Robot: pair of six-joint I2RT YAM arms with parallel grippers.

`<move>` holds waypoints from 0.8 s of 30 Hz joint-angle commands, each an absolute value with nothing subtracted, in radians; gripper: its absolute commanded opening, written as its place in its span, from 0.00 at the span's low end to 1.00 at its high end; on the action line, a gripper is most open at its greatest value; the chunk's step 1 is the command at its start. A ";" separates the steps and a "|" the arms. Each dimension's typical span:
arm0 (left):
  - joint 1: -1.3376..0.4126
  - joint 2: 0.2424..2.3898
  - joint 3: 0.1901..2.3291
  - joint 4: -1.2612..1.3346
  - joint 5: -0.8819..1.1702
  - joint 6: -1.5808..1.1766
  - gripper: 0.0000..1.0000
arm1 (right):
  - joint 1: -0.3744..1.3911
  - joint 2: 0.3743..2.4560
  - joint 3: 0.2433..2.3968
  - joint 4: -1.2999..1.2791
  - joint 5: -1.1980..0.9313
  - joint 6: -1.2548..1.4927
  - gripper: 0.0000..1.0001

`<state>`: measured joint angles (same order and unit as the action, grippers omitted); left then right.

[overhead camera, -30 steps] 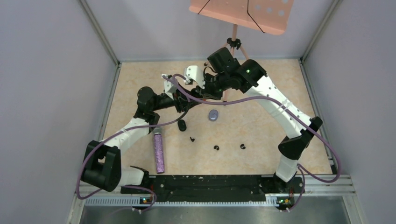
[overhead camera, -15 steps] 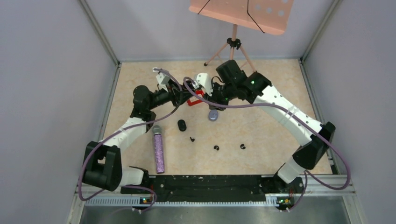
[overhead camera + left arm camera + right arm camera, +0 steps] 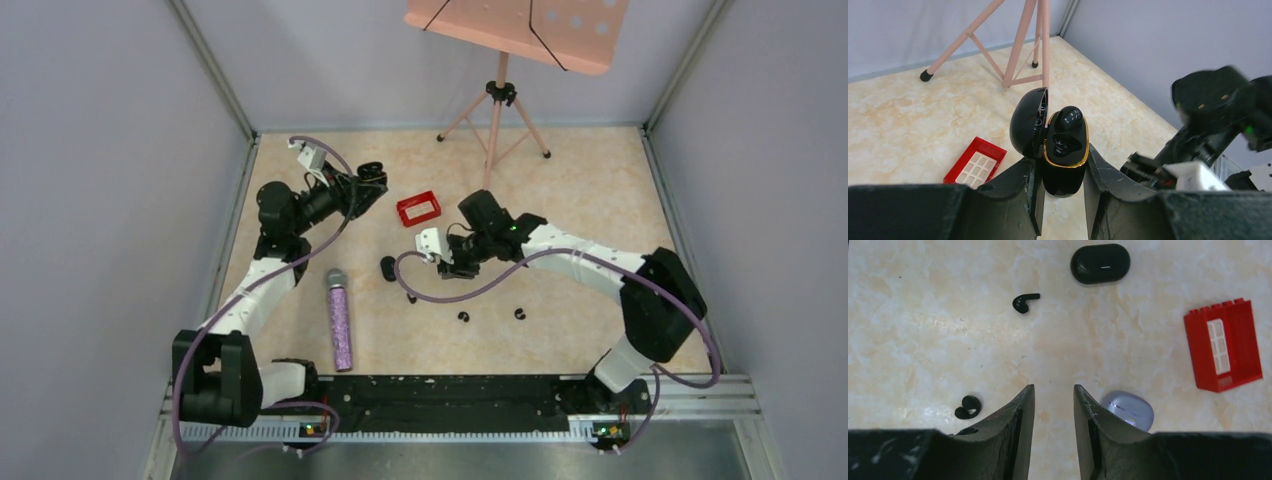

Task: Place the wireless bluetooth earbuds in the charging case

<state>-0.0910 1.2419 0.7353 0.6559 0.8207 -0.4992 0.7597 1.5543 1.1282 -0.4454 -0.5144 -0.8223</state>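
Note:
My left gripper (image 3: 1063, 172) is shut on a black charging case (image 3: 1064, 152) with a gold rim, held above the table at the back left (image 3: 368, 178). Its lid stands open and one black earbud (image 3: 1068, 117) sits in a socket. My right gripper (image 3: 1054, 390) hangs open and empty over the table's middle (image 3: 452, 265). Loose black earbuds lie on the table: one (image 3: 1025, 302) ahead of the right jaws, one (image 3: 968, 407) beside its left finger. The top view shows three of them (image 3: 411, 298), (image 3: 463, 317), (image 3: 519, 314).
A closed black case (image 3: 1100, 263) lies left of the right gripper. A lavender case (image 3: 1128, 410) sits by its right finger. A red block (image 3: 419, 208) lies between the arms. A glittery purple microphone (image 3: 340, 318) lies front left. A pink music-stand tripod (image 3: 493, 110) stands at the back.
The left arm drew back to the left with the case. The right arm swung away from it, down toward the table's middle, and its jaws opened wider.

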 commanded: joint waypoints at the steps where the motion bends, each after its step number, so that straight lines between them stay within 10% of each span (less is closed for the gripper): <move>1: -0.066 1.178 0.785 0.550 0.764 -0.463 0.00 | 0.800 1.650 1.132 -0.345 -0.620 -1.021 0.35; 24: -0.025 1.109 0.816 0.483 0.654 -0.458 0.00 | 0.946 1.859 1.107 -0.175 -0.541 -1.160 0.37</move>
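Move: The remaining black earbud lies about 11 cm to the left of my empty right hand, 4 cm back and some 12 cm below. At the same depth, the closed black case sits 16 cm left and 3 cm ahead, the grey case 7 cm straight ahead, and the earbud pair 9 cm back and 1 cm right. From my left hand, which holds the open charging case, that earbud is about 15 cm back, 7 cm right and 28 cm down. I swoop my right hand down about 8 cm and left about 7 cm, drawing back some 3 cm, towards the lone earbud; most of the drop comes first, then I glide on left. The wrist turns some 20 degrees counter-clockwise and the fingers stay open, touching nothing. My left hand keeps its grip on the open case and carries it about 4 cm left and slightly up, turning a little counter-clockwise, away from the earbud. ##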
